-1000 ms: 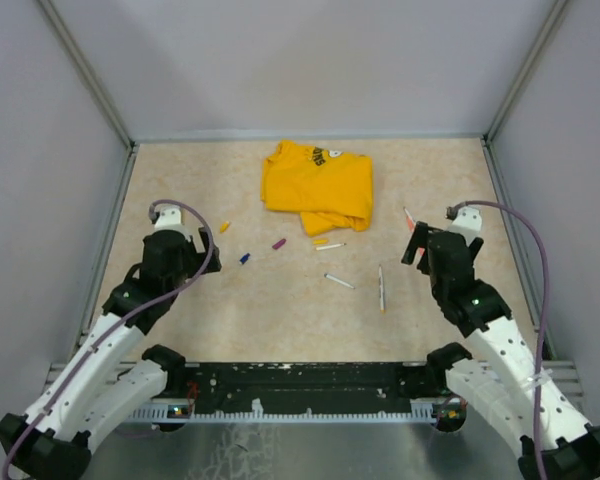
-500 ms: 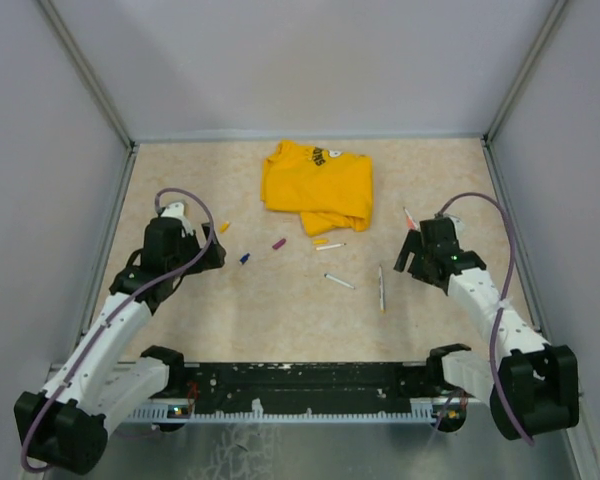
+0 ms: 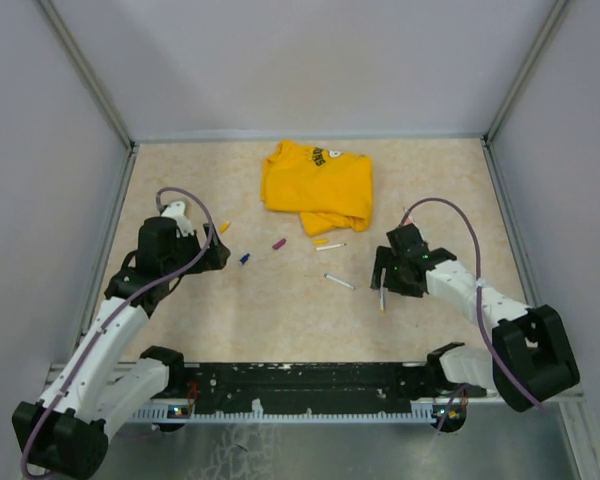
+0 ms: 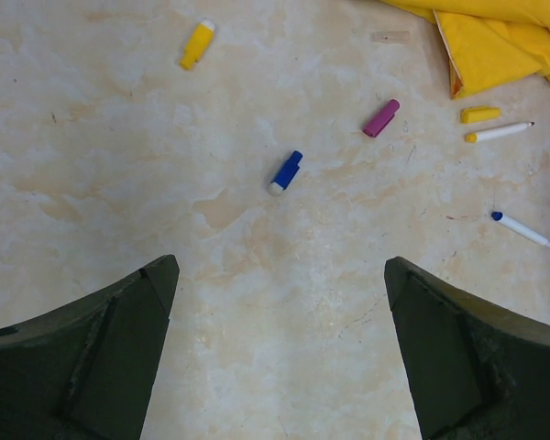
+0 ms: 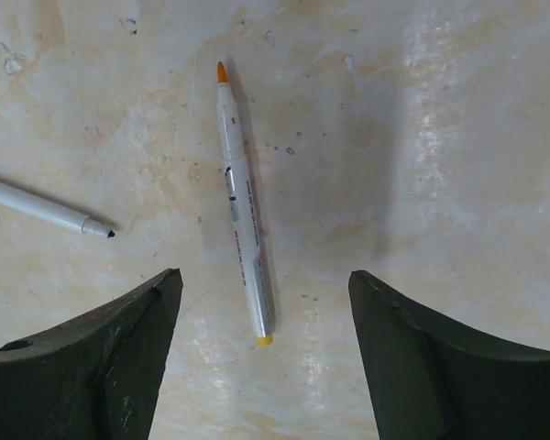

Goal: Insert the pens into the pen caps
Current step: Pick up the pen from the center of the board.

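An orange-tipped white pen (image 5: 245, 206) lies on the table, its rear end between the fingers of my open right gripper (image 5: 264, 275), which hovers over it (image 3: 383, 275) without touching. A black-tipped pen (image 5: 41, 206) lies to its left. My left gripper (image 4: 280, 266) is open and empty above bare table (image 3: 216, 256). Ahead of it lie a blue cap (image 4: 285, 172), a magenta cap (image 4: 381, 117), a yellow cap (image 4: 198, 44), a second yellow cap (image 4: 479, 115), a yellow-tipped pen (image 4: 500, 132) and a blue-tipped pen (image 4: 522, 229).
A folded yellow T-shirt (image 3: 318, 185) lies at the back centre of the table, just beyond the pens and caps. Grey walls close in the table on the left, right and back sides.
My right arm has swung left and lowered over the orange-tipped pen. The left gripper has shifted a little toward the caps. Both grippers stayed open.
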You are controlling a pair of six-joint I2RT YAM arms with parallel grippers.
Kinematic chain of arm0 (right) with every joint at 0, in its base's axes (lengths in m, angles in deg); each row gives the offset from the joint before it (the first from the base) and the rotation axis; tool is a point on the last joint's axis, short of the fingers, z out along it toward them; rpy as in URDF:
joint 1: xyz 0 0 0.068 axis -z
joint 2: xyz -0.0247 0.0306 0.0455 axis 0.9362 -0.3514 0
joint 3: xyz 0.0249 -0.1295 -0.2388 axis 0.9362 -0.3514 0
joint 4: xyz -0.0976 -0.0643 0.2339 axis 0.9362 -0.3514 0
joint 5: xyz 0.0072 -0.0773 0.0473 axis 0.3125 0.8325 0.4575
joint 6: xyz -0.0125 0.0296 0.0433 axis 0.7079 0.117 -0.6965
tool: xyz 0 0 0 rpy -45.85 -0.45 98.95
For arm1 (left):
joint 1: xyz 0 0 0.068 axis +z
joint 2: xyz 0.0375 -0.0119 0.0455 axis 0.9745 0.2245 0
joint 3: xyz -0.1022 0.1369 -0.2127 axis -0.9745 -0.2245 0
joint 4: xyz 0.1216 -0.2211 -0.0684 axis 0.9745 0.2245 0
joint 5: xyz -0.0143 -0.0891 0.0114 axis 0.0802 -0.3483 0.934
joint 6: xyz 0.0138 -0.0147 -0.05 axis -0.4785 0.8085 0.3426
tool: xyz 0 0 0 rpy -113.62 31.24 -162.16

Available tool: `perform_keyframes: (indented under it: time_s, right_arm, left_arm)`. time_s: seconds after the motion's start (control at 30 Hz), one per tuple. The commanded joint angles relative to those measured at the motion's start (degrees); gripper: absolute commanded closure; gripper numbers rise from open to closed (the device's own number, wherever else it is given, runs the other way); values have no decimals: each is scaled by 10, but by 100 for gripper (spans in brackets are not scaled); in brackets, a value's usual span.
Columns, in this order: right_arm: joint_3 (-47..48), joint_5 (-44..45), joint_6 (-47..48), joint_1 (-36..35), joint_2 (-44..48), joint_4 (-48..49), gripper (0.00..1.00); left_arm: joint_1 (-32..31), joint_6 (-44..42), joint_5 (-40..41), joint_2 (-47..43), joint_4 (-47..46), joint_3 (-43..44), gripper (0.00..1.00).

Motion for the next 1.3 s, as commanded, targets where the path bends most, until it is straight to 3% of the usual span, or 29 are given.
perform_keyframes:
  time_s: [0.0, 0.6, 0.83, 1.27]
  right_arm:
    - [0, -7, 0, -25, -17, 20, 26]
    - [-3, 59, -40, -97, -81, 3, 45]
    - [0, 78, -57, -120, -101, -11, 58]
    - [-21, 85, -100, -154, -59, -46, 67]
  left_arm:
    - [6, -18, -19, -13, 1, 18, 0]
    - [6, -11, -10, -16, -1, 14, 1]
    - [6, -9, -13, -15, -3, 12, 1]
    - [6, -4, -17, -17, -4, 9, 2]
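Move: The white pen with the orange tip lies about 2 cm ahead of the right hand, 3 cm to its left and some 3 cm below, its length running fore and aft. The blue-ended pen is roughly 11 cm left of it and 2 cm farther out; the yellow-ended pen is about 14 cm left of it and 11 cm farther out. From the left hand, the orange-tipped pen lies around 38 cm to the right, 8 cm back and 15 cm below. The orange-tipped pen's near, yellow-ended part is straddled by the right hand's fingers, which sink about 2.5 cm while easing left and back, then slide on level to the left and back. The wrist rolls some 10 degrees, left side dipping, and the fingers close from three-quarters to about a third open, the right finger coming close beside the barrel without a grip. ##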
